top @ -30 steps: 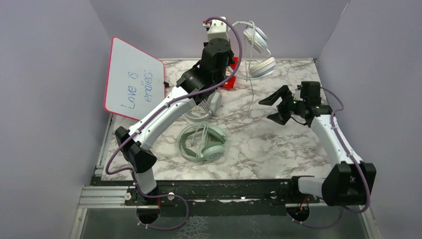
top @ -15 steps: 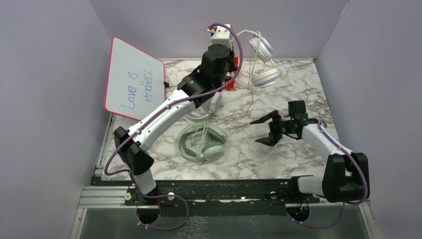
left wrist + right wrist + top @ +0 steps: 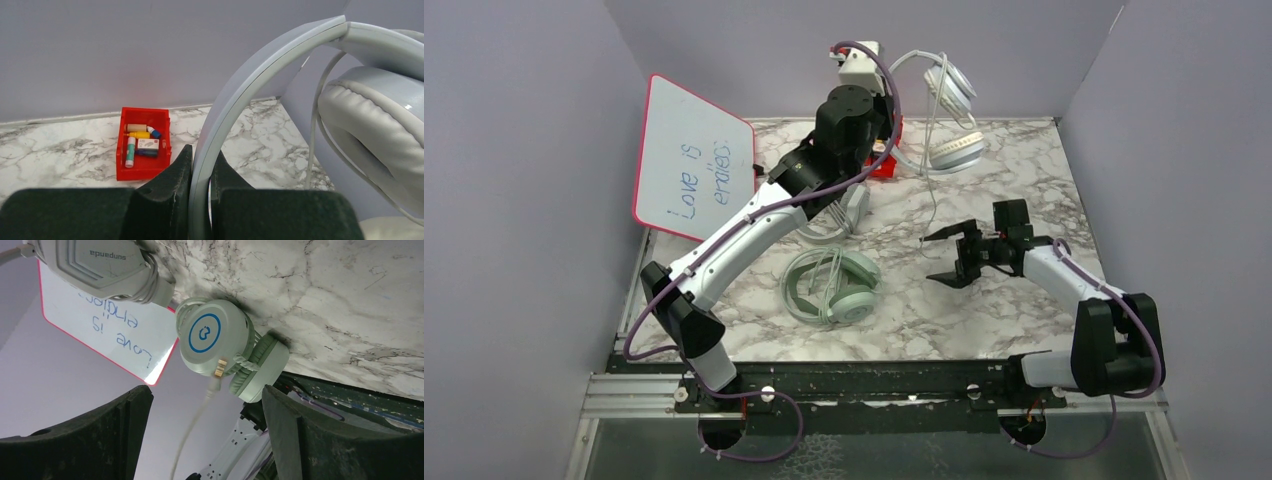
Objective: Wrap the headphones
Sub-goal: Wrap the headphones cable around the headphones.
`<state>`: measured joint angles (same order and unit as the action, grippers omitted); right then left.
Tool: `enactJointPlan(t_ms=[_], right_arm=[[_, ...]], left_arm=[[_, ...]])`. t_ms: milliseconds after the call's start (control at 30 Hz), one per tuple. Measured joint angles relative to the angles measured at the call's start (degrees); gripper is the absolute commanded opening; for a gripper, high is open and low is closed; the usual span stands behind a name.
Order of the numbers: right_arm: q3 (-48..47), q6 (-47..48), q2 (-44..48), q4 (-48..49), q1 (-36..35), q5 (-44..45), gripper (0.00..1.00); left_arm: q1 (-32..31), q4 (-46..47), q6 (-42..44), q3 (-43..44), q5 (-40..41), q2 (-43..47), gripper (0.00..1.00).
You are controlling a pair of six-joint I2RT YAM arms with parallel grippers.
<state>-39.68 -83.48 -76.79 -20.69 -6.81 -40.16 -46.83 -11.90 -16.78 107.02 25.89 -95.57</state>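
My left gripper [image 3: 886, 82] is raised at the back of the table, shut on the headband [image 3: 235, 95] of the grey-white headphones [image 3: 949, 110]. Its ear cups hang in the air, and one padded cup [image 3: 370, 125] fills the right of the left wrist view. The thin cable [image 3: 932, 180] drops from them toward my right gripper [image 3: 949, 255], which stands open low over the marble. That blurred cable [image 3: 195, 435] runs between its open fingers, untouched. The mint-green headphones [image 3: 829, 285] lie flat near the front left. A smaller white headset [image 3: 852, 208] lies under my left arm.
A red bin [image 3: 886, 162] of small items sits at the back by the wall. A pink-edged whiteboard [image 3: 694, 160] leans against the left wall. Purple walls close in the table on three sides. The black rail [image 3: 874, 380] runs along the near edge.
My right gripper has swung left and down toward the hanging cable, staying open. My left gripper has kept its hold on the headband, and the headphones have swung a little.
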Motion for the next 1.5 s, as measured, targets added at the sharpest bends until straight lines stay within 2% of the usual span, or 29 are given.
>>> enactJointPlan(t_ms=[67,167,333,400,533,667,767,967,1200,1333,1500], right_arm=[[-0.02,-1.31,0.00,0.68,-0.52,0.24,0.83],[-0.11,-3.32,-0.07,1.55,-2.64,1.25,0.68],[-0.11,-7.26,-0.13,3.54,-6.75,2.45,0.29],[0.11,-8.83,-0.02,4.44,-7.21,3.69,0.21],[1.55,-11.13,-0.39,8.07,-7.23,5.55,0.19],[0.46,-10.43,-6.05,12.74,-7.23,5.05,0.20],[-0.46,-9.11,-8.31,15.04,-7.23,4.96,0.11],[-1.81,-5.20,-6.32,19.34,-6.67,6.01,0.08],[-10.21,9.16,-6.05,19.80,0.17,5.88,0.07],[-13.81,21.31,-3.08,20.94,3.13,3.65,0.07],[-18.95,30.97,-0.09,20.96,3.63,0.94,0.04]], left_arm=[[0.00,0.04,-0.15,-0.22,-0.61,0.00,0.00],[0.00,0.24,-0.61,-0.79,-1.42,0.00,0.00],[0.00,0.26,-1.11,-1.09,-2.38,0.00,0.00],[0.00,0.28,-1.27,-1.11,-2.54,0.11,0.00],[0.00,0.02,-1.97,-1.44,-3.65,0.81,0.00],[0.11,0.00,-4.20,-2.71,-7.34,2.71,0.00],[0.17,-0.07,-6.43,-4.57,-11.13,4.92,0.00],[0.26,-0.26,-8.68,-7.65,-19.41,7.17,0.00],[0.31,-1.01,-5.88,-20.59,-32.35,12.46,0.00],[0.26,-4.13,-3.08,-25.20,-36.15,14.32,0.00],[0.26,-6.23,0.61,-29.92,-38.23,15.89,0.00]])
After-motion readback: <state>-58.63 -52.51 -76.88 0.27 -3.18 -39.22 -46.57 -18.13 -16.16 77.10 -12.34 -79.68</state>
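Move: From the right hand, the end of the white headphones' hanging cable is between the open fingers, about 2 cm to the left and level in height. The green headphones lie some 18 cm left and 8 cm below; the grey headphones also lie 18 cm left, but 15 cm farther ahead. From the left hand, already gripping the white headband, that cable end is about 12 cm back, 4 cm right and 32 cm below; the grey headphones are 14 cm left and 40 cm down. Shift the right gripper about 3 cm left and shut it on the hanging cable end, then draw that end forward and up some 15 cm, tilting the fingers up about 60 degrees out of their downward slant. Keep the left grip on the white headband and, mostly late on, swing it down and back some 14 cm, turning it clockwise by nearly 40 degrees. ##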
